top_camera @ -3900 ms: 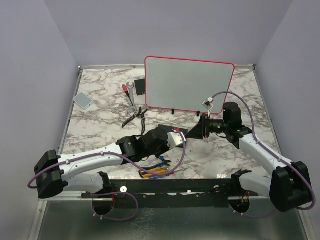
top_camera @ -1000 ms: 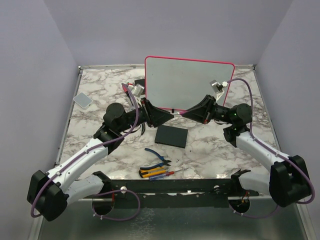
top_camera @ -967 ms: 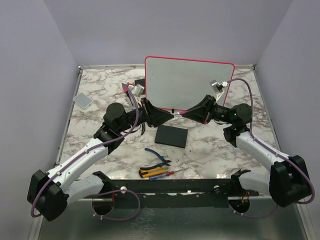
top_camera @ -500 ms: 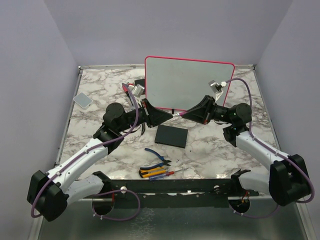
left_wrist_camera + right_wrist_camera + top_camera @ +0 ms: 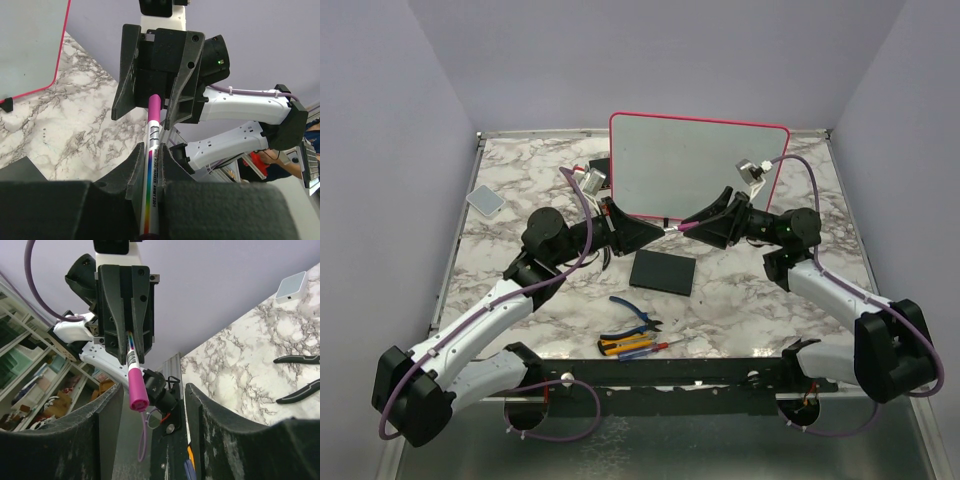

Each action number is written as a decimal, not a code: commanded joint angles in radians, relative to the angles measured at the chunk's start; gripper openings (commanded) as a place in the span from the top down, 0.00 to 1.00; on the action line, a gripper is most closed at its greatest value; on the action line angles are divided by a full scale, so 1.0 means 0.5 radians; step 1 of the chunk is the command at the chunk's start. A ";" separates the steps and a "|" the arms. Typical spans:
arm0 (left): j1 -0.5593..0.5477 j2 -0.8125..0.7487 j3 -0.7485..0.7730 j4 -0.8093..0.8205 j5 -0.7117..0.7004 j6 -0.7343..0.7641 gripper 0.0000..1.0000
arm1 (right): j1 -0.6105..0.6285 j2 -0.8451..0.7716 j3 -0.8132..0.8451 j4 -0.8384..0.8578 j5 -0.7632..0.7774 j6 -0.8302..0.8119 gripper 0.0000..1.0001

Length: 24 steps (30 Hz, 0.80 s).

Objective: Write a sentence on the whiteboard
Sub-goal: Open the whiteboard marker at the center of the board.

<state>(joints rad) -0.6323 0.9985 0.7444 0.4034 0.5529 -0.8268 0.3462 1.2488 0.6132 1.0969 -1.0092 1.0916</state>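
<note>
The whiteboard (image 5: pixel 700 168) stands upright at the back of the table, pink-red framed; its corner shows in the left wrist view (image 5: pixel 30 45). No sentence shows on its surface. In front of it, in mid-air, my two grippers meet tip to tip. My left gripper (image 5: pixel 655 228) (image 5: pixel 151 150) is shut on the barrel of a rainbow-striped whiteboard marker (image 5: pixel 152 170). The marker's pink capped end (image 5: pixel 135 385) points into my right gripper (image 5: pixel 688 222) (image 5: pixel 152 390), whose jaws stand open on either side of the cap without touching it.
A flat black rectangular slab (image 5: pixel 663 271) lies below the grippers. Blue-handled pliers (image 5: pixel 635 313) and a cutter with a screwdriver (image 5: pixel 635 346) lie near the front edge. A small grey pad (image 5: pixel 485 200) sits at the left. Black pliers handles (image 5: pixel 300 360) lie on the marble.
My left gripper has shut on the marker's barrel, and my right gripper has then opened off the pink cap end. Both arms have risen and turned.
</note>
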 commanded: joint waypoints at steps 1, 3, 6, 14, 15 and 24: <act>-0.004 -0.024 0.002 0.052 -0.029 -0.009 1.00 | 0.008 0.027 -0.018 0.212 0.005 0.093 0.46; -0.003 -0.022 0.004 0.054 -0.031 -0.010 1.00 | 0.010 0.030 -0.018 0.231 0.003 0.105 0.48; -0.005 -0.016 0.001 0.052 -0.026 -0.011 1.00 | 0.010 0.030 -0.015 0.236 0.004 0.111 0.50; -0.005 -0.011 0.005 0.052 -0.004 -0.011 1.00 | 0.009 0.027 -0.027 0.270 -0.005 0.126 0.59; -0.007 -0.007 0.006 0.052 -0.002 -0.010 1.00 | 0.010 0.030 -0.028 0.271 -0.003 0.128 0.61; -0.004 -0.014 0.006 0.047 0.019 -0.008 1.00 | 0.010 0.010 -0.063 0.313 0.041 0.143 0.93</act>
<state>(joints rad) -0.6323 0.9989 0.7444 0.4057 0.5545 -0.8314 0.3462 1.2568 0.5995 1.2133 -1.0092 1.1629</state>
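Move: The marker is already held level between the hands, and its pink cap sits inside the right hand's open fingers, about 1 cm left, 1 cm back and 1 cm above the hand point. From the right hand, the black pad lies some 6 cm ahead, 3 cm left and 31 cm down; the whiteboard's middle is roughly 25 cm ahead, 5 cm right and 17 cm lower. From the left hand, the cap is about 5 cm right, 1 cm ahead and 1 cm up. The right fingers close from about half open until they pinch the marker's pink cap from both sides, while that hand eases up about 1 cm and slightly back to centre on the cap, with hardly any wrist turn. The left hand stays in place and keeps its grip on the marker's barrel. ##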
